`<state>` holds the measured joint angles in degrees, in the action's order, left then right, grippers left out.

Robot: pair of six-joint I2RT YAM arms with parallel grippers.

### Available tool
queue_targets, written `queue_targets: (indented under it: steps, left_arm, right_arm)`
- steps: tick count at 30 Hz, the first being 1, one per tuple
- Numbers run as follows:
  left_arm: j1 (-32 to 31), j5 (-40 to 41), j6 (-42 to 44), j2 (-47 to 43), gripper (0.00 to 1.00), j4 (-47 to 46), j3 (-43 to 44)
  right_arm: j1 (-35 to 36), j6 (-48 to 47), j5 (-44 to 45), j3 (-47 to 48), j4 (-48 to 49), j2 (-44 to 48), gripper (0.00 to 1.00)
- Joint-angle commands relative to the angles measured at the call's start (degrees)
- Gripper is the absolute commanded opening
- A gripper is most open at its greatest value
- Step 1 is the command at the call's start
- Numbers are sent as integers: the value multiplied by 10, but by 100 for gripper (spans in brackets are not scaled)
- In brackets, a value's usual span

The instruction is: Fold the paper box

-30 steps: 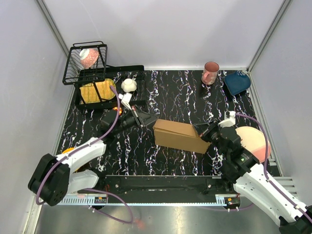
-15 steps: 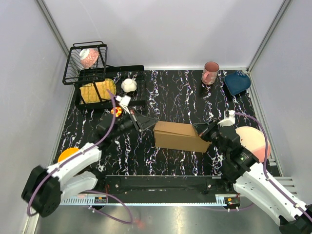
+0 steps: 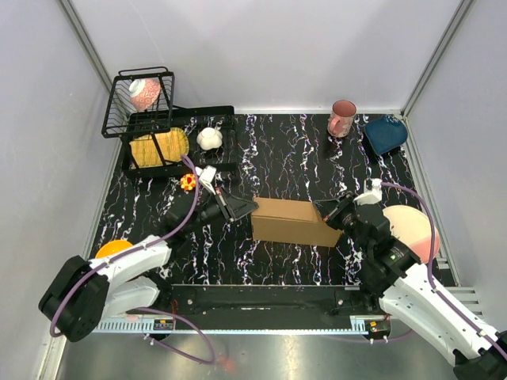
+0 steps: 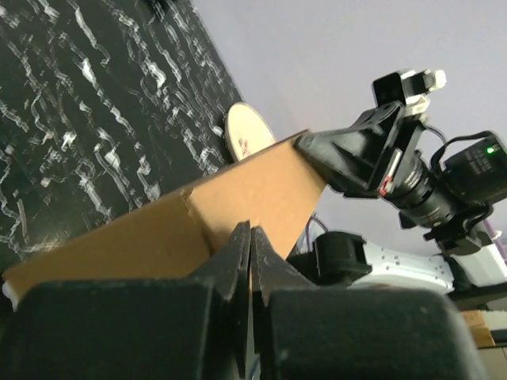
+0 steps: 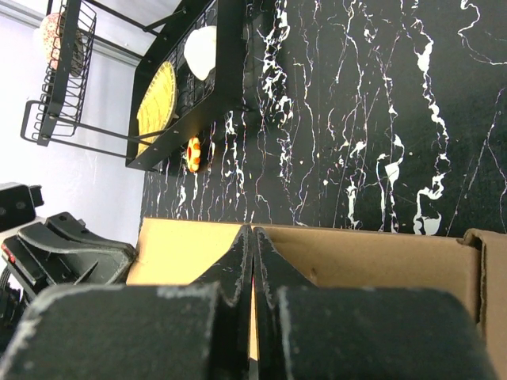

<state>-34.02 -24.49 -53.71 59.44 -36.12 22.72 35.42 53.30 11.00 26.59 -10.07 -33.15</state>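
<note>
The paper box (image 3: 291, 222) is a plain brown cardboard box lying in the middle of the black marbled table. My left gripper (image 3: 250, 207) is shut and its tips sit against the box's left end. In the left wrist view the jaws (image 4: 250, 228) are closed, with brown cardboard (image 4: 158, 237) right behind them. My right gripper (image 3: 322, 210) is shut too, at the box's right end. Its closed tips (image 5: 252, 231) rest over the box's top face (image 5: 364, 257). Nothing shows between either pair of fingers.
A black wire rack (image 3: 158, 131) with a yellow item and a white ball (image 3: 209, 138) stands at the back left. A pink cup (image 3: 342, 118) and a blue dish (image 3: 386, 133) sit at the back right. A pink plate (image 3: 413, 229) lies under the right arm, and an orange disc (image 3: 111, 248) at the left.
My left gripper has swung slightly nearer, up against the box's left end. The box has turned slightly to lie more level. The right arm has barely moved.
</note>
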Motion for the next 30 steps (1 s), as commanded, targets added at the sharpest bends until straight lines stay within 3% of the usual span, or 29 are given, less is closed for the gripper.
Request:
queue_targets:
  steps: [1,4,8,13,16,19,25,30]
  left_arm:
    - [-52,-4,-4,42,0,-74,-37]
    - [-45,13,-18,12,0,-91,-53]
    - [-29,35,37,-80,0,45,10]
    - [-12,44,60,-129,0,107,79]
    - [-11,27,46,-102,0,91,77]
    - [-31,26,14,-57,0,20,23]
    - [-116,43,17,68,0,-41,-51]
    - [-93,67,19,17,0,-26,-73]
  right_arm:
    - [4,-25,-13,-26,-102,-27,0]
    - [4,-24,-13,-24,-103,-23,0]
    - [4,-24,-13,-23,-108,-17,0]
    - [4,-23,-14,-24,-105,-19,0]
    - [4,-22,-16,-28,-102,-22,0]
    - [4,-22,-17,-31,-101,-21,0]
    - [4,-21,-20,-32,-105,-18,0]
    - [4,-25,-19,-24,-116,-8,0]
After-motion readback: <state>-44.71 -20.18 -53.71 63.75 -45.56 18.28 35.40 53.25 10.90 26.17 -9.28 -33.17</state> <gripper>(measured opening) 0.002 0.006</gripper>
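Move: The paper box stands with its long side running left to right. Its middle is about 13 cm to the right of the left hand, 2 cm nearer the robot and 8 cm lower, so that hand's shut fingers are at the box's top left edge. An orange toy lies some 23 cm left of the left hand and 15 cm farther out, on the table. From the right hand, the box's middle is about 7 cm left, 2 cm back and 8 cm down; the round plate lies about 33 cm right and level with it. The box's top left end gets patted with the left hand's shut fingers: they sink about 1 cm while drawing back, lift off some 10 cm, then come down fast about 11 cm onto the top's robot-side edge, ending 4 cm nearer the robot and 3 cm farther right. The right hand stays still, shut, keeping its place on the box's top near the right end. ##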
